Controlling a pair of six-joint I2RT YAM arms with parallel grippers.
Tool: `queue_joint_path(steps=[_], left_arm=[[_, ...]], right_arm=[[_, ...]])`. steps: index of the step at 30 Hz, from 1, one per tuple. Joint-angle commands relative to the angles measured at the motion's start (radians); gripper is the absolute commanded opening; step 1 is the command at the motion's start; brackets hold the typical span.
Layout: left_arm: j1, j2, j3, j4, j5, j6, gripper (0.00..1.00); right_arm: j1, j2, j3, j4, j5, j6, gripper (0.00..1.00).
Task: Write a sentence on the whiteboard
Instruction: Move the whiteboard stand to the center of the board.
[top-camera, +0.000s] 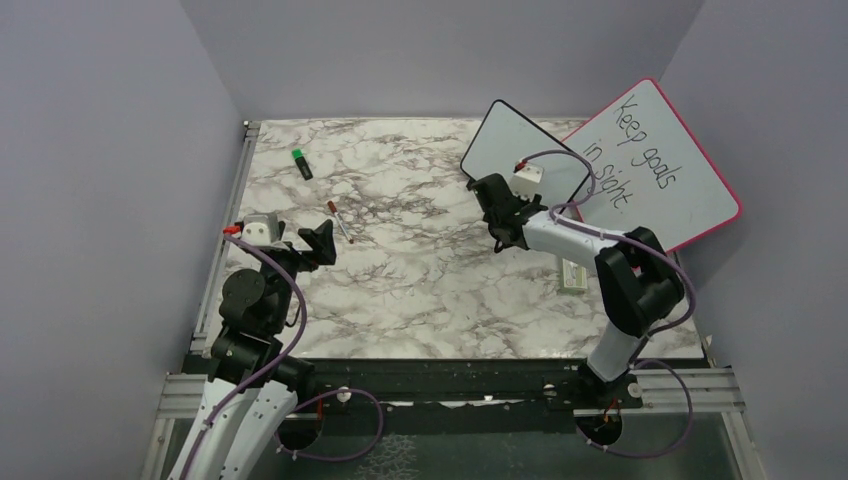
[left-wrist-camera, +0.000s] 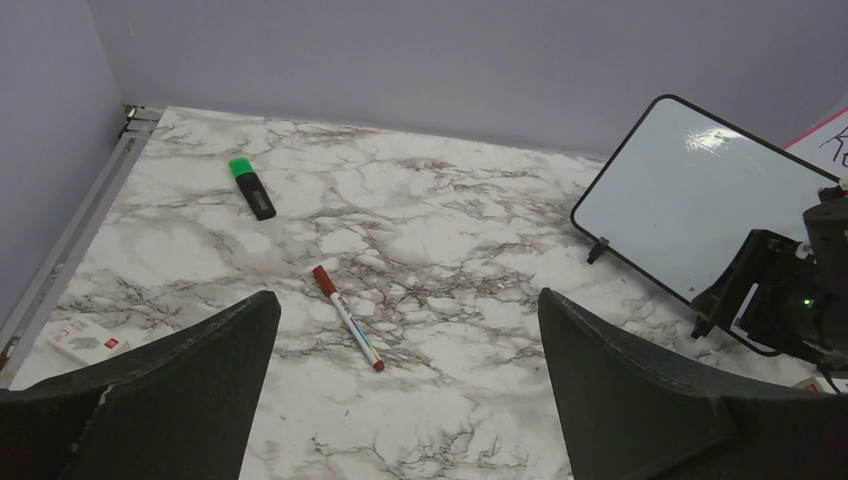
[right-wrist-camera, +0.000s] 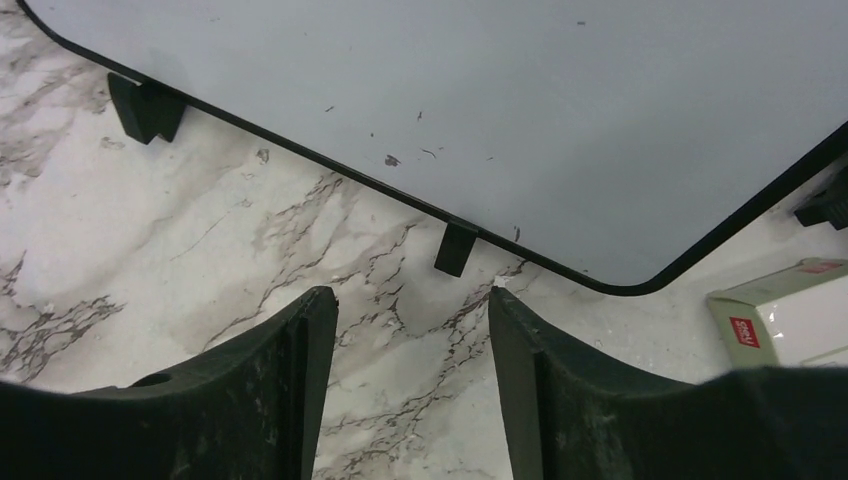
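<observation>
The whiteboard (top-camera: 520, 150), small and black-framed, leans tilted at the back right of the marble table; it also appears in the left wrist view (left-wrist-camera: 690, 190) and the right wrist view (right-wrist-camera: 500, 100). Its face is blank apart from a few specks; no sentence is on it. My right gripper (top-camera: 497, 218) hovers low at the board's near edge, just short of one black foot (right-wrist-camera: 455, 248). This gripper (right-wrist-camera: 410, 300) is open, narrowed, with only marble between its fingers. My left gripper (top-camera: 320, 240) (left-wrist-camera: 407, 297) stands wide open near a red-capped marker (top-camera: 339, 221) (left-wrist-camera: 347, 330) lying flat.
A pink-framed board (top-camera: 660, 160) with black handwriting leans behind the whiteboard. A green-capped black highlighter (top-camera: 302, 164) (left-wrist-camera: 251, 187) lies at the back left. A small white box (top-camera: 575, 272) (right-wrist-camera: 780, 315) sits by the right arm, another (left-wrist-camera: 88, 340) at the left edge.
</observation>
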Motion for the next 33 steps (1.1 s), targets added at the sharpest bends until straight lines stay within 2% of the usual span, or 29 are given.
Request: queue_joint_path(steps=[1,10,19,22,25,28,30,33], left_arm=[[-0.016,-0.017,-0.005,0.003,-0.032,0.015,0.99],[-0.030,-0.017,-0.004,-0.001,-0.044,0.015,0.99],[-0.035,-0.015,-0.007,-0.003,-0.049,0.015,0.99],[-0.036,-0.012,-0.007,-0.003,-0.053,0.015,0.99],[-0.036,-0.010,-0.008,-0.002,-0.053,0.015,0.99],[-0.037,-0.009,-0.010,0.000,-0.050,0.015,0.99],[-0.037,-0.009,-0.010,0.000,-0.050,0.015,0.99],[-0.037,-0.007,-0.010,0.000,-0.050,0.015,0.99]], right_arm=[[0.005,0.079,0.051,-0.059,0.089,0.121,0.60],[-0.006,0.178,0.072,-0.056,0.162,0.206,0.48],[-0.024,0.238,0.094,-0.049,0.205,0.227,0.41],[-0.030,0.246,0.092,-0.040,0.213,0.211,0.35],[-0.030,0.241,0.083,-0.019,0.217,0.182,0.29],[-0.030,0.229,0.060,0.012,0.207,0.143,0.17],[-0.030,0.217,0.036,0.044,0.188,0.100,0.04],[-0.030,0.189,-0.004,0.080,0.161,0.061,0.01]])
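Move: The black tab of the whiteboard stand nearest the right hand, at the board's lower edge, is about 2 cm ahead, 3 cm right and 6 cm below it. The other stand foot is some 12 cm ahead, 8 cm left and 6 cm down. The small white box lies about 9 cm back, 14 cm right and 8 cm down. From the idle left hand the near tab is roughly 17 cm ahead, 40 cm right and 26 cm below. Down first, about 5 cm, the right hand sinks to the near black tab, easing a little right and slightly forward while turning some 10 degrees clockwise. The half-open fingers narrow all the way and, with the hand almost level at the last, shut and pinch the tab between their tips just under the board's lower edge. ##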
